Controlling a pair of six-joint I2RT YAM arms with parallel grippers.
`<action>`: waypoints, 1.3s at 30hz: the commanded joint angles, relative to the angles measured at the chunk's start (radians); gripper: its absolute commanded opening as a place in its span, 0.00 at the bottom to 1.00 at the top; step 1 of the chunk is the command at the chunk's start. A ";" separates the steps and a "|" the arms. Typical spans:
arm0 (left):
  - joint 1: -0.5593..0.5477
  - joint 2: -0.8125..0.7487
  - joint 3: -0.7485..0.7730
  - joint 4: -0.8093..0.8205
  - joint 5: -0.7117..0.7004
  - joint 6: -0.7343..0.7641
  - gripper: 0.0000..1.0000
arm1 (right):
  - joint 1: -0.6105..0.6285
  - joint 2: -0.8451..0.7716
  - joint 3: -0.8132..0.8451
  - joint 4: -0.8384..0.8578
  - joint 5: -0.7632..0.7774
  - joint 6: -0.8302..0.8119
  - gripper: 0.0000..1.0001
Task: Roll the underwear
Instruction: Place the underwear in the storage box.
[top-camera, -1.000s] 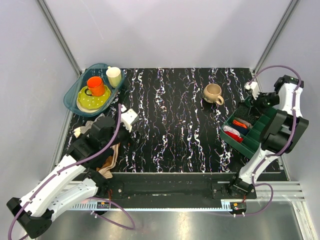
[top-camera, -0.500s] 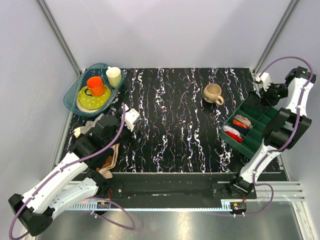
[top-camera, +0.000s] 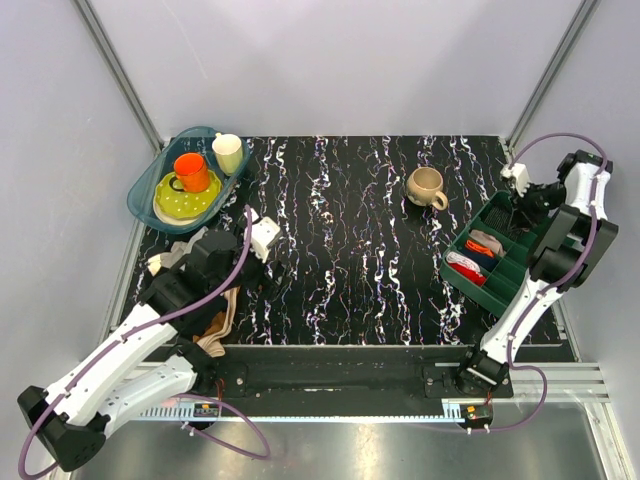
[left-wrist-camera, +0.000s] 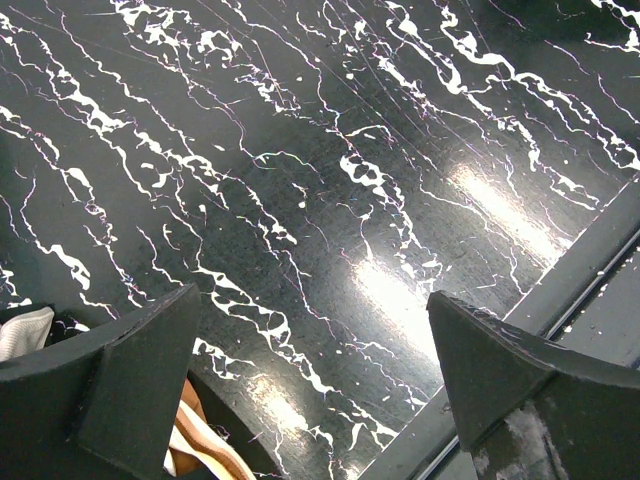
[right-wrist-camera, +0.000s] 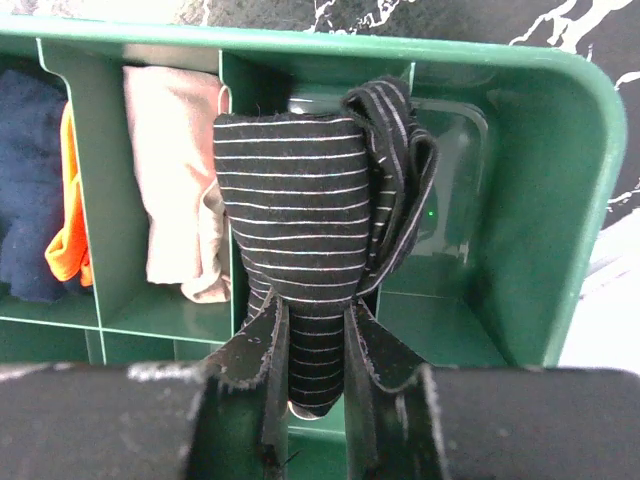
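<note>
The underwear (right-wrist-camera: 300, 200) is a rolled black bundle with thin pale stripes. My right gripper (right-wrist-camera: 315, 312) is shut on its lower end and holds it above the far right corner compartment of the green tray (right-wrist-camera: 580, 150). In the top view that gripper (top-camera: 520, 198) hangs over the tray's (top-camera: 497, 292) far corner at the table's right edge. My left gripper (left-wrist-camera: 312, 293) stands wide open over bare marble tabletop, nothing between its fingers; in the top view it (top-camera: 262, 240) is at the left side of the table.
The tray's other compartments hold a beige roll (right-wrist-camera: 180, 180), an orange roll (right-wrist-camera: 65, 225) and a navy one (right-wrist-camera: 25, 180). A beige mug (top-camera: 427, 187) stands left of the tray. A blue tub (top-camera: 145, 197) with dishes sits far left. A pile of clothes (top-camera: 216, 322) lies under my left arm.
My right wrist swung out toward the far right corner, then came back down over the tray's far corner with the underwear still gripped. The left arm barely shifted.
</note>
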 joint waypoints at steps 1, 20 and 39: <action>0.005 0.011 -0.001 0.018 -0.003 0.008 0.99 | 0.005 0.010 -0.069 -0.002 0.062 -0.008 0.11; 0.005 0.028 -0.002 0.018 -0.009 0.008 0.99 | 0.046 -0.004 -0.011 -0.009 0.119 0.121 0.53; 0.117 -0.222 0.044 0.037 -0.044 -0.256 0.99 | 0.066 -0.976 -0.591 0.717 -0.320 1.228 1.00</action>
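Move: The right hand already has the rolled black striped underwear pinched at one end. The compartment it goes into lies some 3 cm left and 7 cm below, level fore and aft. The pink garment is beside that slot, about 5 cm back and 7 left of the hand; the empty end slot is some 5 cm ahead and 2 right, the mug 10 ahead and 24 left. From the left hand the slot is about 19 cm ahead, 60 right, 18 below. The right fingers, still pinching the striped underwear, push it about 5 cm down into the slot beside the pink garment, easing slightly back, then open wide and let go. The hand climbs roughly 25 cm clear of the box, first forward, then back and left, its fingers tipping up and turning clockwise over 20 degrees. Late on, the empty left hand rises about 3 cm, drifting left. ##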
